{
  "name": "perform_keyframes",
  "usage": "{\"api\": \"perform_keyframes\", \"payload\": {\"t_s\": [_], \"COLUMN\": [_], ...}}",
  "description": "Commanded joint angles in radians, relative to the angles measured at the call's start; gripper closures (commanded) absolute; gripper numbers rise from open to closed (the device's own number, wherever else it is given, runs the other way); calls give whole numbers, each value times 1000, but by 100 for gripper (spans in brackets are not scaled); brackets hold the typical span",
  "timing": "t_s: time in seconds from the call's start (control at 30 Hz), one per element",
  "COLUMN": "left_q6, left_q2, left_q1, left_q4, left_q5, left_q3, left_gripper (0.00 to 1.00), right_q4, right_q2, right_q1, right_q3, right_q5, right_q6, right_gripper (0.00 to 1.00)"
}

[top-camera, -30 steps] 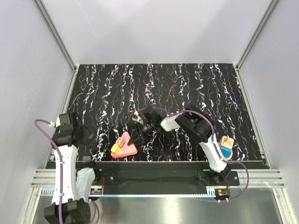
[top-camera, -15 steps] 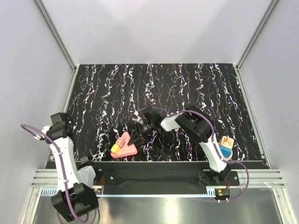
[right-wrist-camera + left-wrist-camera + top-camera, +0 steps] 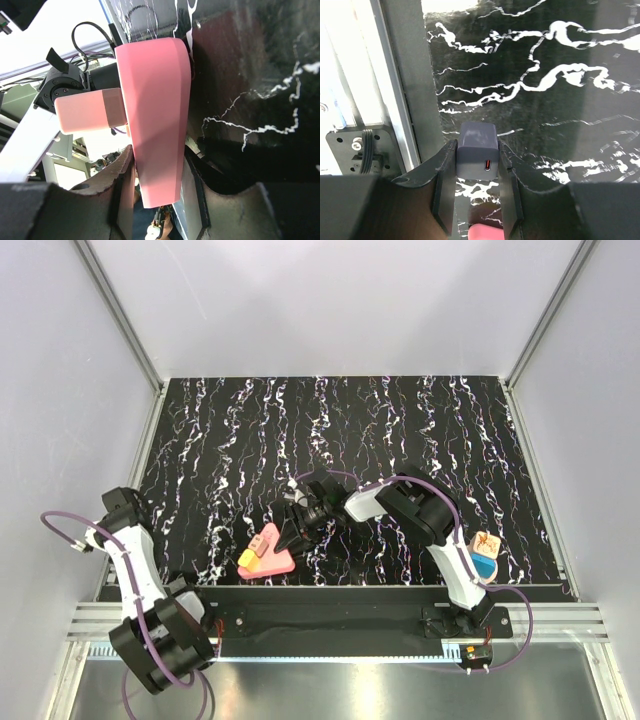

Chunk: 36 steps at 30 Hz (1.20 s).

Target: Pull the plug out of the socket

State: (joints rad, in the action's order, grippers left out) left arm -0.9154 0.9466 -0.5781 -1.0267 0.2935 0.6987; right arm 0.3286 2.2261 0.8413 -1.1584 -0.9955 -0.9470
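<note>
My left gripper [image 3: 476,152] is shut on the plug [image 3: 477,145], a small grey charger block with a red-lit port facing the camera. It holds the plug above the table's near-left corner, well apart from the socket. In the top view the left gripper [image 3: 120,508] sits by the left wall, and the plug is hidden under the wrist. My right gripper [image 3: 157,157] is shut on the pink socket body [image 3: 155,115]. In the top view the socket [image 3: 268,550] lies near the front edge with the right gripper [image 3: 298,524] on its right side.
A yellow piece [image 3: 246,557] sits on the socket's left end. A blue holder with a printed wooden block [image 3: 484,550] stands at the near right. The metal frame rail [image 3: 395,90] runs close beside the left gripper. A pink shape [image 3: 485,233] shows low between the left fingers.
The left arm has swung further left and back toward the near-left corner, away from the socket. The right gripper and the socket have stayed put.
</note>
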Motion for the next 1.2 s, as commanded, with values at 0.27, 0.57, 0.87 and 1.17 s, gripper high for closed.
{"api": "perform_keyframes", "payload": {"t_s": [0.27, 0.57, 0.87, 1.17], "left_q6": [-8, -3, 27, 101], "left_q2": [49, 64, 8, -124], "left_q1": [-55, -63, -68, -62], "left_q4": [91, 106, 103, 122], "left_q5": [-20, -27, 12, -46], "left_q3": [-19, -30, 4, 67], "left_gripper": [86, 62, 25, 10], "right_q4": [-122, -112, -109, -108], "right_q2": [23, 35, 37, 46], "right_q1": [-1, -1, -1, -1], "right_q3": [37, 29, 29, 26], "right_q5": [129, 118, 110, 106], "right_q6": [24, 22, 21, 20], "right_gripper": [97, 97, 97, 97]}}
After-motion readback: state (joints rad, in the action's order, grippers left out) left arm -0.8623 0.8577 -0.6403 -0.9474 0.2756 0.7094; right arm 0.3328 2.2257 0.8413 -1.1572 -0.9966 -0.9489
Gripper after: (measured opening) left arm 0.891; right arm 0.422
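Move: The plug is already off the socket and held in the left fingers; the bare table spot for it lies some 3 cm below, within about 1 cm to the left. The pink socket is about 24 cm to the left hand's right and 1 cm farther out, its yellow block roughly 20 cm right and level. From the right hand, still gripping the socket, that spot is about 29 cm left, 4 cm back and 2 cm down. The left hand lowers the plug about 1.5 cm onto the table, opens wide and rises some 3.5 cm. ##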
